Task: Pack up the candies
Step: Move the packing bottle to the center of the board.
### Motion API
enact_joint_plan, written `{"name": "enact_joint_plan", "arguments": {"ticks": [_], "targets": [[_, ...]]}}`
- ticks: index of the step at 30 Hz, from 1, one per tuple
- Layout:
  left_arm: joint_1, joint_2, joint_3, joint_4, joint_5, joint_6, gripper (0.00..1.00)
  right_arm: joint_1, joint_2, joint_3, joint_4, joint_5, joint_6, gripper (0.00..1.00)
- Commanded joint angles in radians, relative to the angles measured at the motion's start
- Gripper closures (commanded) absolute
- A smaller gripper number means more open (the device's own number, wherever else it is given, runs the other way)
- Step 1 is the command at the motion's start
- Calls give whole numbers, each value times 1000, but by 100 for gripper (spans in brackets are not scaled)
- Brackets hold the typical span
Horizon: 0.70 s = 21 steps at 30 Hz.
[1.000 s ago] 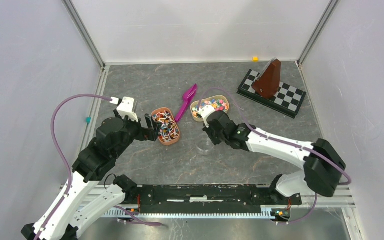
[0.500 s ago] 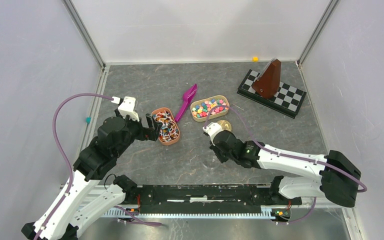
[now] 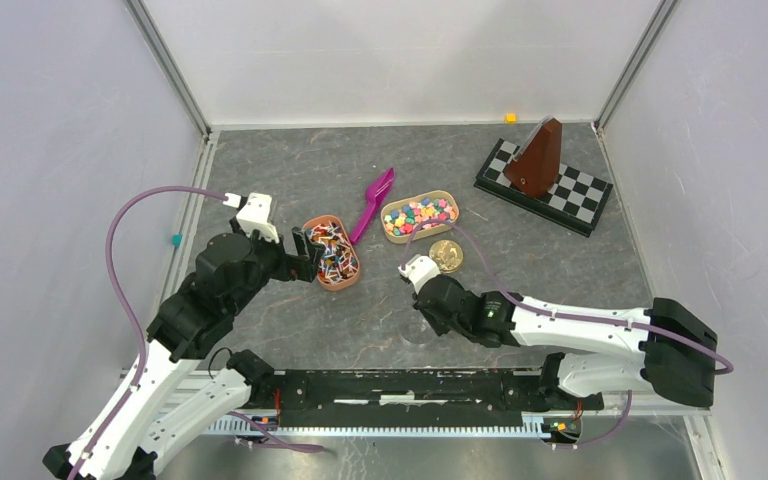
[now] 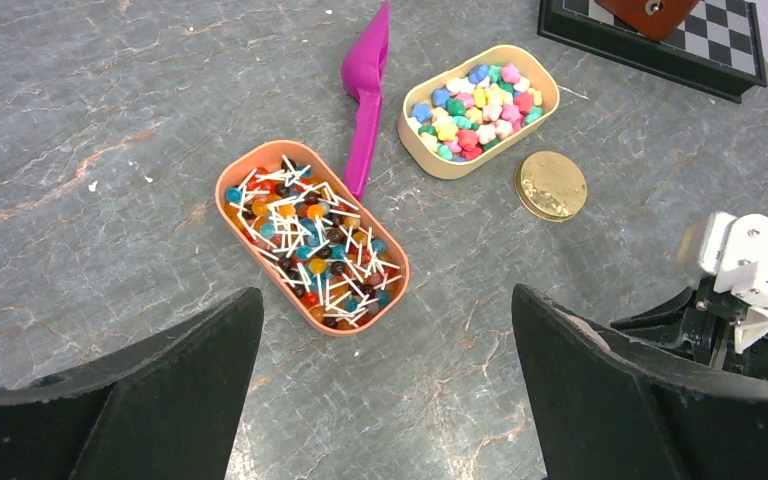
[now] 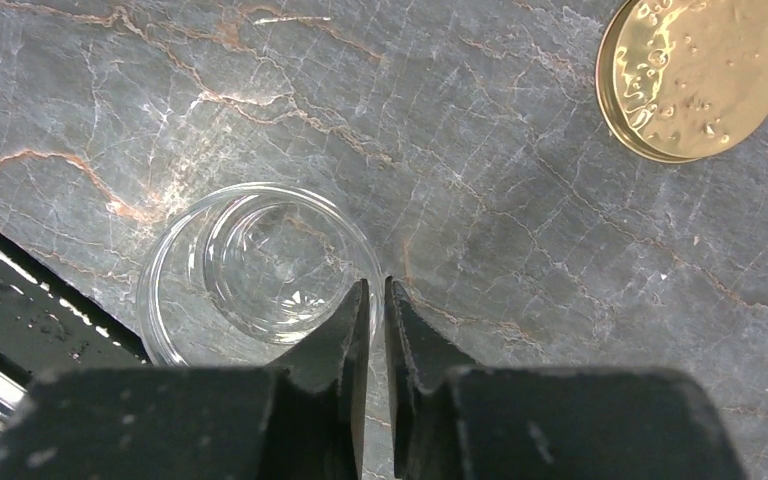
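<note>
The candies (image 3: 420,215) (image 4: 480,105), tiny bright star-like pieces, fill a beige oval tray (image 4: 460,172) at mid table. A clear glass jar (image 3: 418,327) (image 5: 260,265) stands empty toward the near edge. My right gripper (image 3: 424,308) (image 5: 376,290) straddles the jar's right rim, one finger inside and one outside, with only a thin gap holding the glass wall. A gold lid (image 3: 447,255) (image 5: 695,75) lies flat between jar and tray. My left gripper (image 3: 310,255) (image 4: 385,300) hangs wide open and empty, just left of the orange tray.
An orange-brown oval tray (image 3: 351,281) (image 4: 397,297) holds lollipops. A magenta scoop (image 3: 372,203) (image 4: 364,100) lies between the two trays. A brown metronome (image 3: 538,160) stands on a checkered board at the back right. The black rail (image 3: 410,390) runs along the near edge.
My right arm has drawn the glass jar from beside the candy tray toward the near edge, uncovering the gold lid. Its fingers have parted very slightly. The left arm has not moved.
</note>
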Motion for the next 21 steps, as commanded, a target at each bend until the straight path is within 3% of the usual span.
{"name": "enact_joint_plan", "arguments": {"ticks": [1,8,18,21], "targets": [[7,0,-5,30,21,-52,0,18,-4,61,-19,68,22,79],[7,0,-5,29,26,-50,0,20,-28,138,-53,119,2,58],[7,-5,-6,29,24,-50,0,6,41,323,-39,257,-123,47],[7,-5,-5,29,23,-50,0,-30,93,381,2,219,-168,47]]}}
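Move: The right fingers straddle the right-front wall of the glass packing bottle near its rim, so the bottle's middle lies about 2 cm back, 3 cm left and 3 cm below. The gold lid lies some 14 cm ahead and 3 cm right; the tray of star candies is roughly 23 cm ahead, 3 cm left; the lollipop tray is 15 cm ahead, 23 cm left, all around 6 cm lower. From the left hand the bottle is some 20 cm right, 6 cm back and 23 cm below. The right fingers let go of the bottle's wall, opening from nearly shut to about half, and come free. The hand then climbs some 10 cm, gathering speed, and drifts forward about 5 cm and a little left over the open board, towards the candy trays, its fingertips tipping up roughly 15 degrees. ##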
